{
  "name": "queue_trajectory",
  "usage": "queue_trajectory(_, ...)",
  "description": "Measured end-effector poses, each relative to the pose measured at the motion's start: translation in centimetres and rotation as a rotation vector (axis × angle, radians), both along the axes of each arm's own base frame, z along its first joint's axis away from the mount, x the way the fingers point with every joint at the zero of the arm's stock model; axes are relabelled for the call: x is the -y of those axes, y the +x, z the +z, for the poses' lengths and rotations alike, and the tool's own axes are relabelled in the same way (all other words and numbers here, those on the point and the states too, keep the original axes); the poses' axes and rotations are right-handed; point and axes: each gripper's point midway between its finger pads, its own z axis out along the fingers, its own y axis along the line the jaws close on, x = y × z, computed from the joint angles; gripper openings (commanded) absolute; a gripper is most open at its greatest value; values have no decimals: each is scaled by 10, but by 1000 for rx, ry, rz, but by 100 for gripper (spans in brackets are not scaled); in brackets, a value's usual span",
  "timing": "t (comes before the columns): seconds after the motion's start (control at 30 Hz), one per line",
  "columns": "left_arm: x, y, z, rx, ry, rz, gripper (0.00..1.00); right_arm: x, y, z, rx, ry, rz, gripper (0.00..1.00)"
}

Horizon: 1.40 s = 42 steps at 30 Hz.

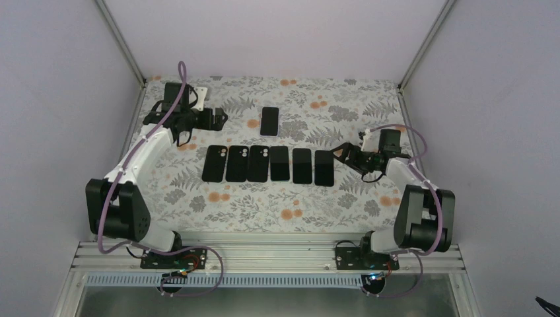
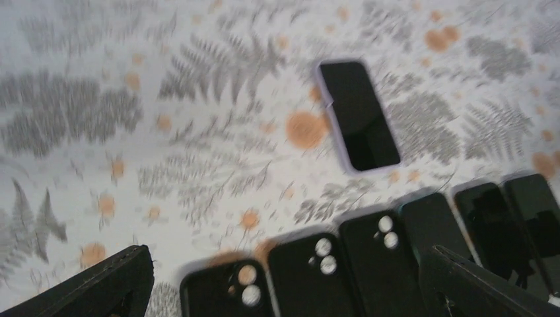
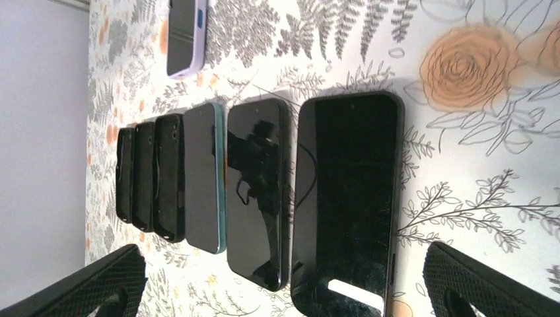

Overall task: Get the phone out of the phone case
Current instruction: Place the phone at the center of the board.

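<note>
A phone in a lilac phone case (image 1: pixel 269 121) lies screen up, alone behind a row of black items; it also shows as the cased phone (image 2: pixel 358 115) in the left wrist view and, in the right wrist view, the cased phone (image 3: pixel 185 33) at the top edge. My left gripper (image 1: pixel 221 119) hovers left of it, open, with nothing between its fingers (image 2: pixel 99 284). My right gripper (image 1: pixel 343 153) sits at the right end of the row, open and empty, its fingers (image 3: pixel 482 284) apart just right of the rightmost black phone (image 3: pixel 347 198).
The row holds three black cases (image 1: pixel 236 164) with camera holes on the left and three dark phones (image 1: pixel 302 166) on the right, one with a teal edge (image 3: pixel 201 175). A floral cloth (image 1: pixel 370 112) covers the table. White walls enclose the sides and back.
</note>
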Motion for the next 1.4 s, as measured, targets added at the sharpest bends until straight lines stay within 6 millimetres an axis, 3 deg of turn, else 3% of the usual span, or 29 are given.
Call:
queue_trajectory(0.1,13,4,41,118,17,-30,100,5,1,16,49,-7,-13,99)
queue_trajectory(0.27,13,23,93,256,24,-31,100,9,0,52,166,-27,-27,99)
queue_trajectory(0.37,21,33,107,301,48,-41,100,10,-3,73,242,-39,-31,99)
queue_trajectory(0.47,48,47,106,305,77,-88,100,10,-5,86,289,-50,-31,99)
queue_trajectory(0.57,77,56,83,266,83,-135,100,12,-6,93,317,-67,-37,99)
queue_trajectory(0.73,104,58,36,170,64,-134,100,18,-6,103,359,-92,-60,99)
queue_trajectory(1.0,152,86,-31,72,124,-129,100,27,-6,113,402,-121,-92,99)
queue_trajectory(1.17,164,87,-71,-3,156,-117,100,35,-6,123,443,-141,-121,99)
queue_trajectory(1.4,171,104,-97,-53,158,-72,100,40,-8,123,453,-148,-138,99)
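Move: The lilac-edged phone lies about 9 cm ahead and 19 cm to the right of the left hand, some 16 cm below it. In the near row, at that same depth, the leftmost empty case is about 10 cm back and 1 cm left, the third case 10 cm back and 15 cm right, the teal-edged phone 10 cm back and 23 cm right. From the right hand the lilac-edged phone is roughly 17 cm ahead, 25 cm left and 6 cm below. The left hand, empty and wide open, first rises about 11 cm with its fingertips tipping up, then sweeps right and forward past the far side of the empty cases and sinks some 20 cm from that peak, tipping back down, until it hangs open above the lilac-edged phone, without touching it. The right hand, also open, backs away from the rightmost phone of the near row by rising some 12 cm and drifting a little to the right, its fingers tilting up about 25 degrees. ##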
